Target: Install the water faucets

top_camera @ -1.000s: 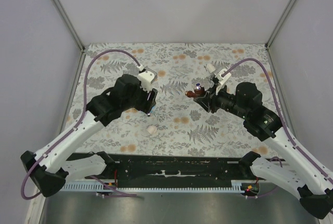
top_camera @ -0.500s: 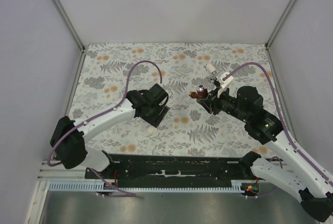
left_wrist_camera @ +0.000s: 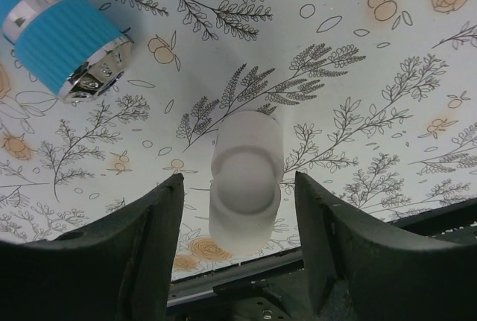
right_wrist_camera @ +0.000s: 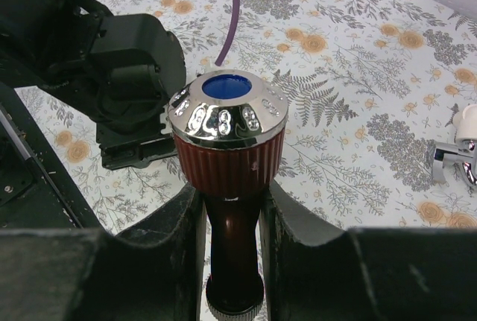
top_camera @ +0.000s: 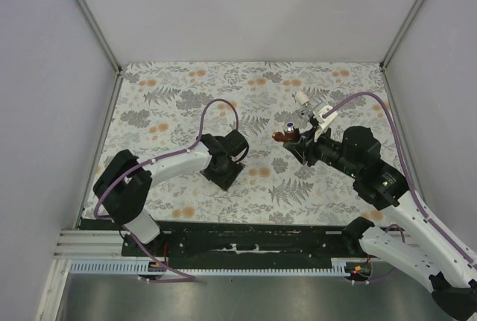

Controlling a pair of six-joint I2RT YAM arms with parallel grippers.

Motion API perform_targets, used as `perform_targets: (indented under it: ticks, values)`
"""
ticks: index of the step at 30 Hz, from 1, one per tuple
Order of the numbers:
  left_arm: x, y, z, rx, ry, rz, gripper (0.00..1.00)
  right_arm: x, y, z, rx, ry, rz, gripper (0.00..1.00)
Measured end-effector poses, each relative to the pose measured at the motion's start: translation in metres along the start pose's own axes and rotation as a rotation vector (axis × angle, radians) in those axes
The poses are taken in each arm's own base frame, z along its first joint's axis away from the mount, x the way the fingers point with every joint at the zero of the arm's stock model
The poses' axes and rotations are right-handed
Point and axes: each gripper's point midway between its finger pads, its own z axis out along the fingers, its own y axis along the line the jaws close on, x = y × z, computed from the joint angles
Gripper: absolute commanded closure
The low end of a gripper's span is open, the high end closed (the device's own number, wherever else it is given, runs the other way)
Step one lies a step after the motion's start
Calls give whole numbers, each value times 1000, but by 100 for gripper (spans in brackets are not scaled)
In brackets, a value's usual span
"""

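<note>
My right gripper [right_wrist_camera: 231,213] is shut on the stem of the reddish-brown water faucet [right_wrist_camera: 227,150]. It holds the faucet clear of the mat, chrome-capped knob up; from above this faucet [top_camera: 286,133] sits right of centre at the gripper [top_camera: 293,142]. My left gripper [left_wrist_camera: 237,205] is open and points down at the mat. A small white plastic fitting [left_wrist_camera: 246,179] lies between its fingers with a gap on each side. A blue faucet [left_wrist_camera: 63,38] lies at the upper left of the left wrist view. In the top view the left gripper [top_camera: 223,170] hides both.
A white-silver faucet [top_camera: 302,100] lies on the floral mat [top_camera: 335,90] behind the right gripper, and shows at the right edge of the right wrist view [right_wrist_camera: 456,153]. The black rail [top_camera: 246,239] runs along the near edge. Grey walls enclose the mat.
The left arm has folded and lowered its gripper over the white fitting. The right arm has barely moved, still holding the reddish-brown faucet.
</note>
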Motion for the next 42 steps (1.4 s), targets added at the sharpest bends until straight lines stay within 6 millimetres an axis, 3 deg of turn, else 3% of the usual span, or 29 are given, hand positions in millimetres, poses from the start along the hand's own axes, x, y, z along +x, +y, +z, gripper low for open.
perform_targets:
  ticks: [14,21,25,28,35,42]
  values:
    - [7,-7,20,22,46,2,44,6,-1,1,4,12,2,100]
    - [11,-9,23,31,57,1,75,6,-3,1,11,13,-7,100]
    - [6,-10,15,37,25,-3,85,8,-2,1,2,22,-25,100]
    - [-5,-8,-6,59,-59,-19,98,11,1,1,-21,35,-40,100]
    - [-50,7,-90,167,-427,-117,98,6,14,6,-112,42,-89,100]
    - [-79,43,-167,362,-786,-279,98,-13,35,17,-264,-49,-213,100]
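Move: The white elbow pipe lies on the table right under my left hand, about 3 cm down and 1 cm back, between my open fingers. The blue faucet lies about 10 cm ahead of that hand and 3 cm to its left, at the same depth. From my right hand, which already holds the red-brown faucet, the elbow is some 22 cm left, 3 cm back and 27 cm down; the blue faucet is about 25 cm left and 8 cm ahead. I sink my left hand some 2.5 cm around the white elbow, pinch it between the fingers, then raise it quickly about 20 cm and a little forward, swinging the fingers from pointing down towards my right. Keeping hold of the red-brown faucet, my right hand dips slightly, then brings it about 4 cm left towards the other hand, rising a little and turning counter-clockwise. ##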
